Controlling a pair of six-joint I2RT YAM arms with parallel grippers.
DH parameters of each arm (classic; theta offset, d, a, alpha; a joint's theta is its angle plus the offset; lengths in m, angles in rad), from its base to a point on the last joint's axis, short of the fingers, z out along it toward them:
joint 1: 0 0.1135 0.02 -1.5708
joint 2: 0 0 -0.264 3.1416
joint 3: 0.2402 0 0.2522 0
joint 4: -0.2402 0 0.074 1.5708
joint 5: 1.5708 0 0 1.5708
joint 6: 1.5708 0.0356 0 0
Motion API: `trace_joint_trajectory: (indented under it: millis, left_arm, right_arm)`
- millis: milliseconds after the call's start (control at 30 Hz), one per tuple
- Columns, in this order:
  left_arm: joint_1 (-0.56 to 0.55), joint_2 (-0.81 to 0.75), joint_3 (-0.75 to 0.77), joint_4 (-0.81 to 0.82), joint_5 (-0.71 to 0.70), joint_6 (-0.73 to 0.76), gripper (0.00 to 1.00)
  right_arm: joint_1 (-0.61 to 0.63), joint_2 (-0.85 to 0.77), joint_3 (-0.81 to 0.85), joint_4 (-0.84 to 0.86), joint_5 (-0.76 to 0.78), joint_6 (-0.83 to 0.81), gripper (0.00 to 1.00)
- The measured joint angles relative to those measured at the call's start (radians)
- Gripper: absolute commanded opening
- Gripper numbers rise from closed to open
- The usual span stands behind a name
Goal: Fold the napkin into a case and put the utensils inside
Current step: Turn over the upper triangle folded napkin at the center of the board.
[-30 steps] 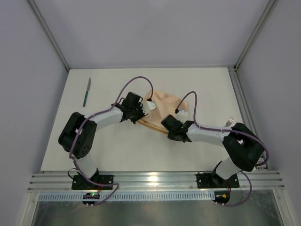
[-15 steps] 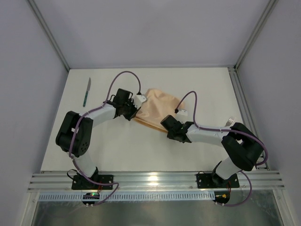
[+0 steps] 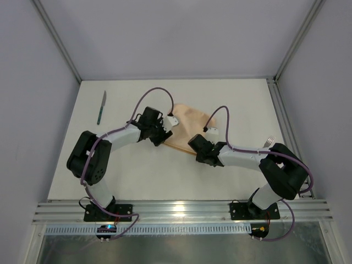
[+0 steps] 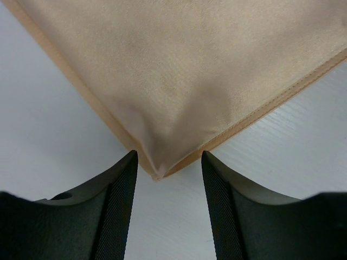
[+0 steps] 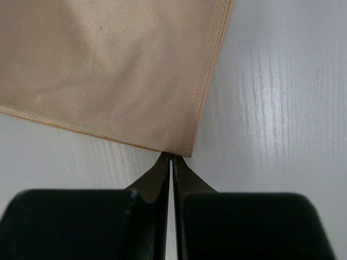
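The peach-orange napkin [image 3: 187, 127] lies folded in the middle of the white table [image 3: 159, 176]. My left gripper [image 3: 169, 122] is at its left corner and stands open. In the left wrist view that corner of the napkin [image 4: 179, 70] lies flat between the spread fingertips of the gripper [image 4: 169, 162], touching neither. My right gripper [image 3: 194, 143] is shut, and in the right wrist view its tips [image 5: 172, 158] meet at the hem of the napkin's near corner [image 5: 108, 65]; no cloth shows between them. The teal-handled knife [image 3: 102, 107] lies far left. The fork [image 3: 268, 142] peeks out behind the right arm.
Metal frame rails run along the table's right edge [image 3: 278, 118] and near edge [image 3: 176, 212]. Grey walls close in the back and both sides. The two forearms angle in toward the napkin from either side.
My left gripper has opened and let go of the napkin's left corner, after swinging left and then back a little. The right arm has stayed put while its jaws closed fully.
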Motion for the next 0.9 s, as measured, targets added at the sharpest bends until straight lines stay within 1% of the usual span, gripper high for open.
trace_joint_trajectory:
  millis: [67,167,200,233,267,333,367,433,900]
  left_arm:
    - [-0.019,-0.001,0.000,0.005,-0.006,0.017,0.52]
    - [-0.034,-0.001,0.000,0.006,-0.019,0.037,0.43]
    - [-0.036,0.000,0.000,0.005,-0.022,0.043,0.36]
    - [-0.036,0.000,0.000,0.005,-0.027,0.047,0.32]
    - [-0.036,0.000,0.000,0.005,-0.033,0.052,0.24]
    - [-0.035,0.000,0.000,0.005,-0.045,0.065,0.15]
    - [-0.035,0.000,0.000,0.005,-0.048,0.068,0.07]
    - [-0.035,0.000,0.000,0.005,-0.058,0.076,0.00]
    - [-0.024,-0.001,-0.049,0.007,-0.096,0.145,0.00]
  right_arm:
    - [0.000,0.000,0.000,0.000,0.000,-0.001,0.04]
    - [0.000,0.000,0.000,0.000,0.000,-0.003,0.04]
    - [0.000,0.000,0.000,0.000,0.000,-0.003,0.04]
    - [0.000,0.000,0.000,0.000,0.000,-0.004,0.04]
    - [0.000,0.000,0.000,0.000,0.000,-0.004,0.04]
    - [0.000,0.000,0.000,0.000,0.000,-0.004,0.04]
    - [0.000,0.000,0.000,0.000,0.000,-0.005,0.04]
    - [0.000,0.000,0.000,0.001,0.000,-0.007,0.04]
    - [-0.008,-0.003,-0.013,0.032,-0.002,-0.022,0.04]
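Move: The napkin's near-left corner sits almost between the left hand's open fingertips, about 1 cm below them. From that hand, the near-right corner is about 14 cm to the right and 8 cm back, the napkin's middle roughly 10 cm to the right and 8 cm ahead, and its far-left corner some 20 cm ahead and 5 cm to the right. The right hand has the near-right corner at its pads; the near-left corner lies about 14 cm left and 8 cm ahead of it. The left hand dips about 1 cm to the right, then shuts its open fingers on the napkin's near-left corner, pinching the layers, and afterwards draws that corner some 2 cm left and lowers it about 1.5 cm towards the board, its left side rolling up by some 10 degrees. The right hand stays practically in place with its fingers shut, still pinching the near-right corner as the counter-hold. ##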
